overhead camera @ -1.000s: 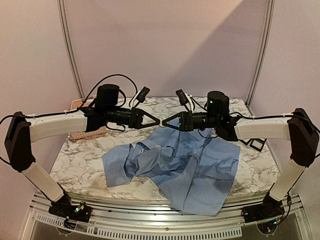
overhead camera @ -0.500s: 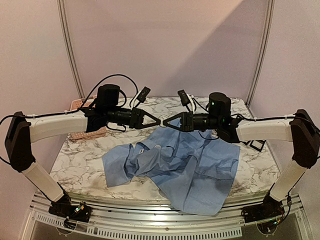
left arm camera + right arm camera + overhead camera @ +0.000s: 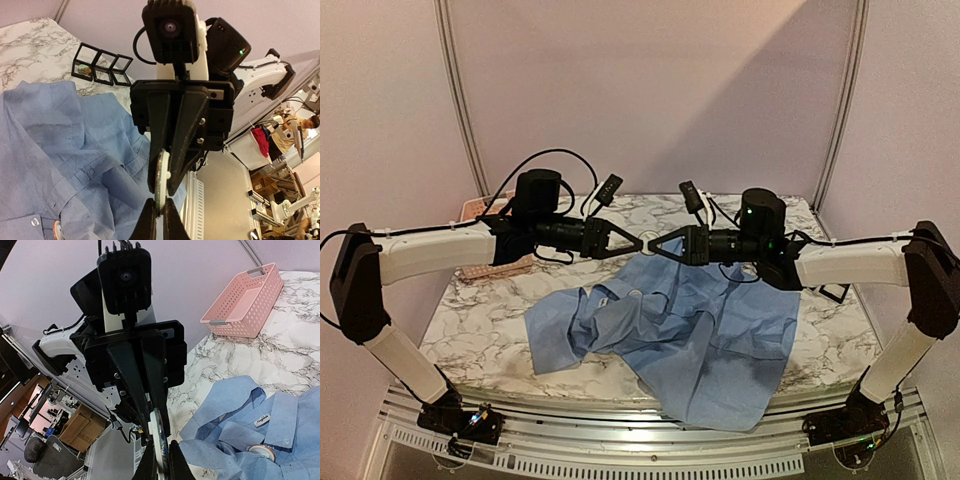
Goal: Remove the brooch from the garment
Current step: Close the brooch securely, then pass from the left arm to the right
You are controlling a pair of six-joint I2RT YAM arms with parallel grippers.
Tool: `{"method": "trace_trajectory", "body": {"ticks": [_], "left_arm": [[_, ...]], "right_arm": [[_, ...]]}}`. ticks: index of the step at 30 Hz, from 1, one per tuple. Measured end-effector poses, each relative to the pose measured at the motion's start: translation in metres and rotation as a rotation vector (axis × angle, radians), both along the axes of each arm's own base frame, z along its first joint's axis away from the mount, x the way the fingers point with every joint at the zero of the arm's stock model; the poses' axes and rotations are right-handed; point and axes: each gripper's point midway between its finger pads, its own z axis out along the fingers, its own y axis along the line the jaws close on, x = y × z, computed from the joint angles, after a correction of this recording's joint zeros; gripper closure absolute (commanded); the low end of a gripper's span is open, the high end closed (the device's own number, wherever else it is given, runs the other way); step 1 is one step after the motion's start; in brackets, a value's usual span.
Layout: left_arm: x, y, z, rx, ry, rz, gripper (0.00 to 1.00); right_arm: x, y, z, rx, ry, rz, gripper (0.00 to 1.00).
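Note:
The brooch (image 3: 161, 181) is a thin round disc with a white back, held edge-on in mid-air above the garment. My left gripper (image 3: 160, 201) is shut on its lower rim. My right gripper (image 3: 162, 442) is shut on the same brooch (image 3: 159, 436) from the opposite side. In the top view the two grippers meet tip to tip, left gripper (image 3: 641, 243) and right gripper (image 3: 652, 245). The garment (image 3: 700, 330), a light blue shirt, lies crumpled on the marble table (image 3: 470, 330) below them. A small round white disc (image 3: 262, 450) sits by its collar.
A pink basket (image 3: 245, 300) stands at the table's back left, partly behind my left arm. Black square display frames (image 3: 102, 65) lie at the right edge of the table. The shirt's lower hem hangs over the near table edge (image 3: 720, 415).
Both grippers, still joined on the brooch, have hardly moved. The shirt has not moved.

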Motion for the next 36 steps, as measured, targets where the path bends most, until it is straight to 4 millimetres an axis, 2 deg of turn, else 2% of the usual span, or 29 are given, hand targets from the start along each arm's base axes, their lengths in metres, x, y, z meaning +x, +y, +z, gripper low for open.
{"method": "trace_trajectory", "body": {"ticks": [6,13,18,23,36], "left_arm": [[0.000,0.000,0.000,0.002,-0.001,0.001,1.00],[-0.002,-0.001,-0.002,0.017,-0.005,-0.007,1.00],[0.007,0.008,-0.012,0.053,0.011,0.029,1.00],[0.008,0.010,-0.017,0.071,0.020,0.039,1.00],[0.001,0.008,-0.012,0.048,0.024,-0.005,1.00]], "right_arm": [[-0.001,-0.001,0.001,0.006,-0.004,0.001,0.96],[-0.005,-0.001,0.001,0.007,-0.009,0.033,0.86],[0.011,-0.016,-0.001,0.002,-0.008,0.001,0.78],[0.011,-0.018,0.003,-0.002,-0.023,0.008,0.67],[0.011,-0.011,0.012,-0.014,-0.036,0.054,0.64]]}}
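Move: The brooch is already pinched on edge between the two grippers' closed tips. Its middle lies about 1 cm to the right of the left hand point and about 1 cm to the left of the right one, level with both. From the left hand, a round pin on the garment lies straight below, some 22 cm down and 2 cm to the left. The name tag lies there too, about 9 cm to the left and 1 cm nearer the base. Open the right gripper to about a third and let go of the brooch, jerking that hand some 2 cm to the right and 1 cm forward, then lifting it about 1 cm clear. Keep the left fingers shut on the brooch, letting that hand sink 1 to 2 cm with a small shift left and its fingertips tipping slightly down. ##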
